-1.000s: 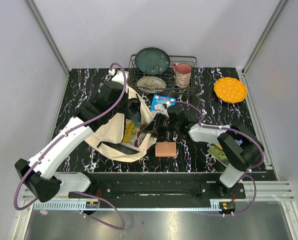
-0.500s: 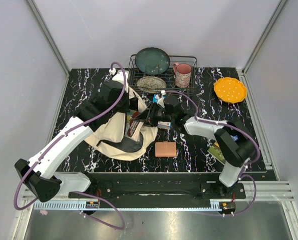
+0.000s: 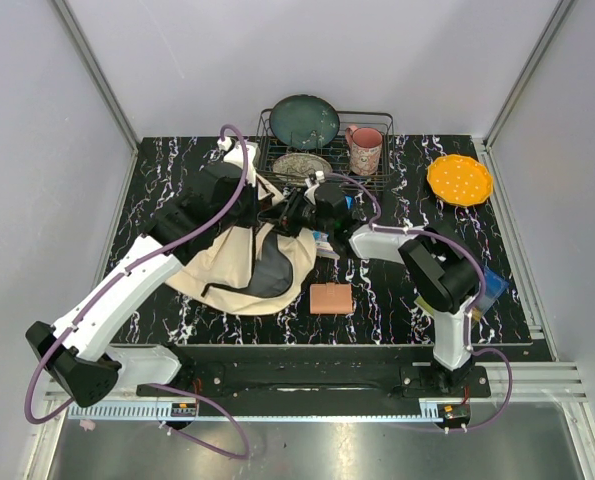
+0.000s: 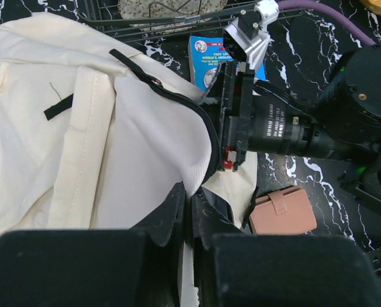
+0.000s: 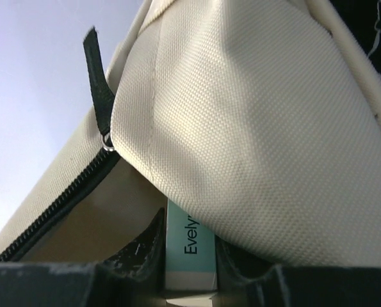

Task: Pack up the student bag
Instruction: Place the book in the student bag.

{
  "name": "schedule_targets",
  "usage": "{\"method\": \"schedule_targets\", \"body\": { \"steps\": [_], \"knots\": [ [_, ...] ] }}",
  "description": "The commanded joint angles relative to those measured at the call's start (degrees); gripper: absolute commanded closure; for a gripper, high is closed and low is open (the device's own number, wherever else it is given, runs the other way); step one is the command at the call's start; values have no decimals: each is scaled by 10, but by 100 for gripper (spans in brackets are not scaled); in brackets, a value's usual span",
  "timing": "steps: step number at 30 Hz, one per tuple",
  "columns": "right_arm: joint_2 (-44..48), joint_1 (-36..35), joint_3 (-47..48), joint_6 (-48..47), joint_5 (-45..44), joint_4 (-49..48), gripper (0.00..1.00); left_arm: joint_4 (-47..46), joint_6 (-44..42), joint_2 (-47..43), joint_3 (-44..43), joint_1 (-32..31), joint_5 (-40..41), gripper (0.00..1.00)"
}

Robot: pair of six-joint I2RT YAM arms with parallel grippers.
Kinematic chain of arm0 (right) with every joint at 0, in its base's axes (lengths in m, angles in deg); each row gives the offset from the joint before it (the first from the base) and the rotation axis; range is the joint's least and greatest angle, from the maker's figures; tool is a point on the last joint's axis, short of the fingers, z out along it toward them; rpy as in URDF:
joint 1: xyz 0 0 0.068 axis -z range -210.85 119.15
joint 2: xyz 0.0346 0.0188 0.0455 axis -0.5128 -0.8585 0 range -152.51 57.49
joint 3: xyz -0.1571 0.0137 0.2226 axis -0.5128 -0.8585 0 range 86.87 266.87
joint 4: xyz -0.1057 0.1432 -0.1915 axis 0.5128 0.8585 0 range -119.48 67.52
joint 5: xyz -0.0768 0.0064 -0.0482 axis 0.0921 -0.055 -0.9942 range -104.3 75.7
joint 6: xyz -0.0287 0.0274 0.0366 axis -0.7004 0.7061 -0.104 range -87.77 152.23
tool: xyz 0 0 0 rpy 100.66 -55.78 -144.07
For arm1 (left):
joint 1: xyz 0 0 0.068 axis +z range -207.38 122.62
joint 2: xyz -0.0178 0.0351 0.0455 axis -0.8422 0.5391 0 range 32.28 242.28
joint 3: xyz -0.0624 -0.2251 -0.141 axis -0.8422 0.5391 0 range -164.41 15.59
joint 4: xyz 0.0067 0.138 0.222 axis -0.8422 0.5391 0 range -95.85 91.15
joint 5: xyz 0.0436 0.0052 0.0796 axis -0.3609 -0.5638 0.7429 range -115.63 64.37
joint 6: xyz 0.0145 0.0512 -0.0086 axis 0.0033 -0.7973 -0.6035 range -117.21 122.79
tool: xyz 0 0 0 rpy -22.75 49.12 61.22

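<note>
The student bag, cream canvas with black lining, lies left of centre with its mouth towards the dish rack. My left gripper is shut on the bag's black-trimmed rim and holds the flap up; from above, the left gripper is at the bag's back edge. My right gripper is shut on a teal book printed "Evely", whose front end is under the bag's canvas, beside the zipper. In the top view the right gripper is at the bag's mouth.
A wire dish rack with two plates and a pink mug stands at the back. An orange plate lies back right. A pink wallet lies right of the bag, and a blue packet beside the rack.
My right arm has swung from mid-table to the back left, carrying the book into the bag's mouth. The left gripper has kept its hold; the bag's flap has shifted.
</note>
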Motion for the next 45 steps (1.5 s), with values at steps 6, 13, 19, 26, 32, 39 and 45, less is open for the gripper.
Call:
{"method": "schedule_targets", "body": {
  "steps": [6, 13, 19, 26, 32, 39, 45],
  "knots": [
    [16, -61, 71, -113, -93, 17, 98, -61, 17, 0, -47, -3, 9, 100],
    [43, -94, 20, -208, -70, 67, 100, -66, -8, 11, -72, -1, 46, 100],
    [-4, -91, 92, -216, 3, 86, 100, -79, -51, 2, -70, -1, 11, 100],
    [-24, -80, 125, -232, -46, 173, 62, -79, -68, -28, -38, -1, 20, 100],
    [33, -57, 79, -256, -62, 184, 30, -74, -77, -41, -8, 1, 56, 100],
    [116, -56, 47, -329, -81, 252, 15, -67, -84, -37, 12, 14, 76, 100],
    [202, -56, -12, -341, -131, 281, 14, -65, -84, -30, 18, 20, 80, 100]
  ]
}}
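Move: From the right hand, which holds the book just inside the student bag, the bag's hollow lies about 7 cm back, some 3 cm left and 8 cm below. The blue book lies about 14 cm to its right and 1 cm ahead, the pink wallet 14 cm right and 17 cm back, both some 12 cm lower. The left hand pinches the bag's rim; from it the hollow is about 6 cm back, 3 cm right and 14 cm down. Back, leftward and down into the student bag, after a slight forward nudge, the right hand carries the book roughly 6 cm towards the hollow, its fingers tipping steeper. There it opens wide and lets go, then draws off to the right and up by about 5 cm. The left hand keeps its pinch on the rim, easing it up a little before shifting it left. ##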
